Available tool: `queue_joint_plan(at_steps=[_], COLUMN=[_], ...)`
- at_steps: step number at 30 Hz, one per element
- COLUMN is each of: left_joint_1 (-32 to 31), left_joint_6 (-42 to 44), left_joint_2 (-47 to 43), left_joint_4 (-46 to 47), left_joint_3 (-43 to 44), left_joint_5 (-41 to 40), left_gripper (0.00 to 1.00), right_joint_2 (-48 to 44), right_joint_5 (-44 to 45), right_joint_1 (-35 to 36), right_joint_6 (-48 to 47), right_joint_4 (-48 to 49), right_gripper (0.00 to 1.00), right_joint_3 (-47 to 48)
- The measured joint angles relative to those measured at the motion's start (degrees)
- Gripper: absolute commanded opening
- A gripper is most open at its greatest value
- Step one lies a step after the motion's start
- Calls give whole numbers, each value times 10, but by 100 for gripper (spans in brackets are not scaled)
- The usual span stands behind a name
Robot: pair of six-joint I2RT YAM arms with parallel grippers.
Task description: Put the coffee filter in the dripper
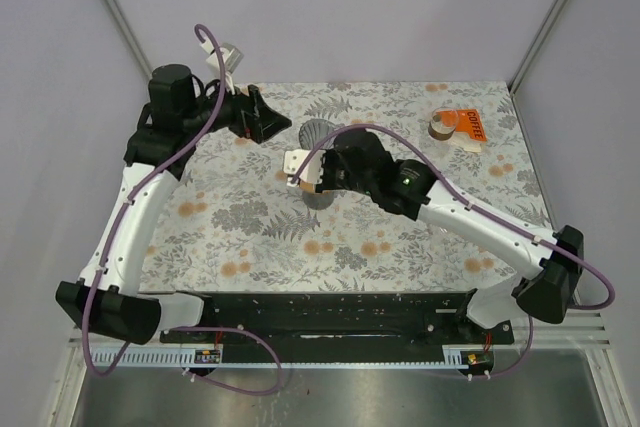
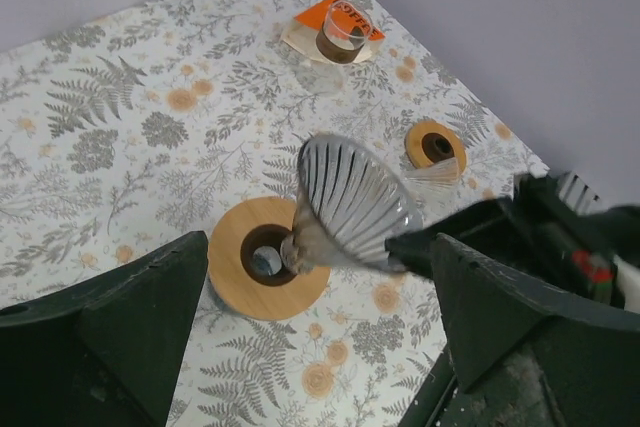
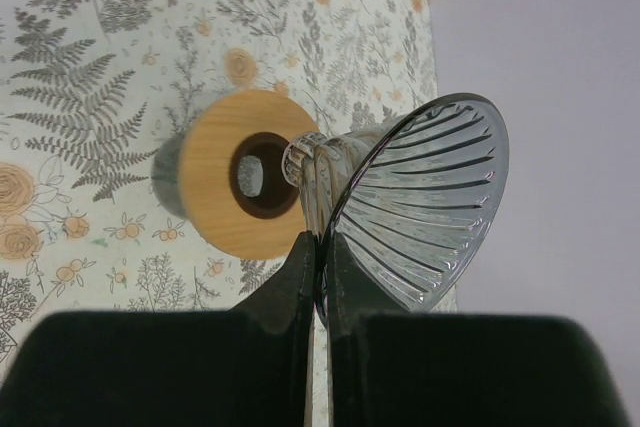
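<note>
My right gripper [image 3: 322,247] [image 1: 325,154] is shut on the rim of the ribbed glass dripper [image 3: 430,197] [image 1: 318,133] [image 2: 352,197]. It holds the dripper tilted on its side, with the narrow end at the hole of a round wooden stand [image 3: 225,172] [image 2: 240,282] [image 1: 316,198]. A beige paper filter pack with an orange COFFEE label [image 1: 470,127] [image 2: 352,9] lies at the back right, under a small glass cup [image 2: 338,35] [image 1: 441,126]. My left gripper [image 2: 315,347] [image 1: 272,125] is open and empty, just left of the dripper.
A second, smaller wooden ring [image 2: 435,144] lies on the floral tablecloth [image 1: 260,217] to the right of the dripper. Grey walls close in the back and both sides. The right arm [image 1: 470,212] stretches across the table's right half.
</note>
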Motion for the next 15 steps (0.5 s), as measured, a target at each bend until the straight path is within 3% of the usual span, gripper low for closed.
queue_joint_plan(at_steps=[6,10,15], left_joint_1=[-60,-65,-78], left_joint_6=[47,68,85], left_joint_2=[14,52,94], left_joint_4=[-14,-44,-86], left_joint_3=[19,21,21], left_joint_5=[-80,-110,-131], left_gripper=[88,83,61], right_joint_2=[26,30,47], right_joint_5=[8,27,59], right_joint_1=[49,60,69], right_joint_6=[-49,-66,-86], right_joint_4=[-8,-5,2], right_gripper=[0,0,0], right_joint_3=[9,10,16])
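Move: The coffee filter, the clear ribbed cone, hangs about 10 cm to the right of my left hand, 1 cm ahead and some 7 cm lower; my right hand already pinches its rim. The dripper's wooden ring on the glass carafe is roughly 9 cm to the right of my left hand, level with it fore and aft, 22 cm below. From my right hand that ring lies about 2 cm ahead, 5 cm left and 14 cm down. My left hand first edges right, then dives some 8 cm net, easing forward and rolling about 15 degrees, left side up, as its wide fingers come in partway around the filter's side; contact isn't certain. My right hand keeps its pinch on the rim and carries the filter about 3.5 cm left, slightly back and down, then nearly settles while turning slightly. ##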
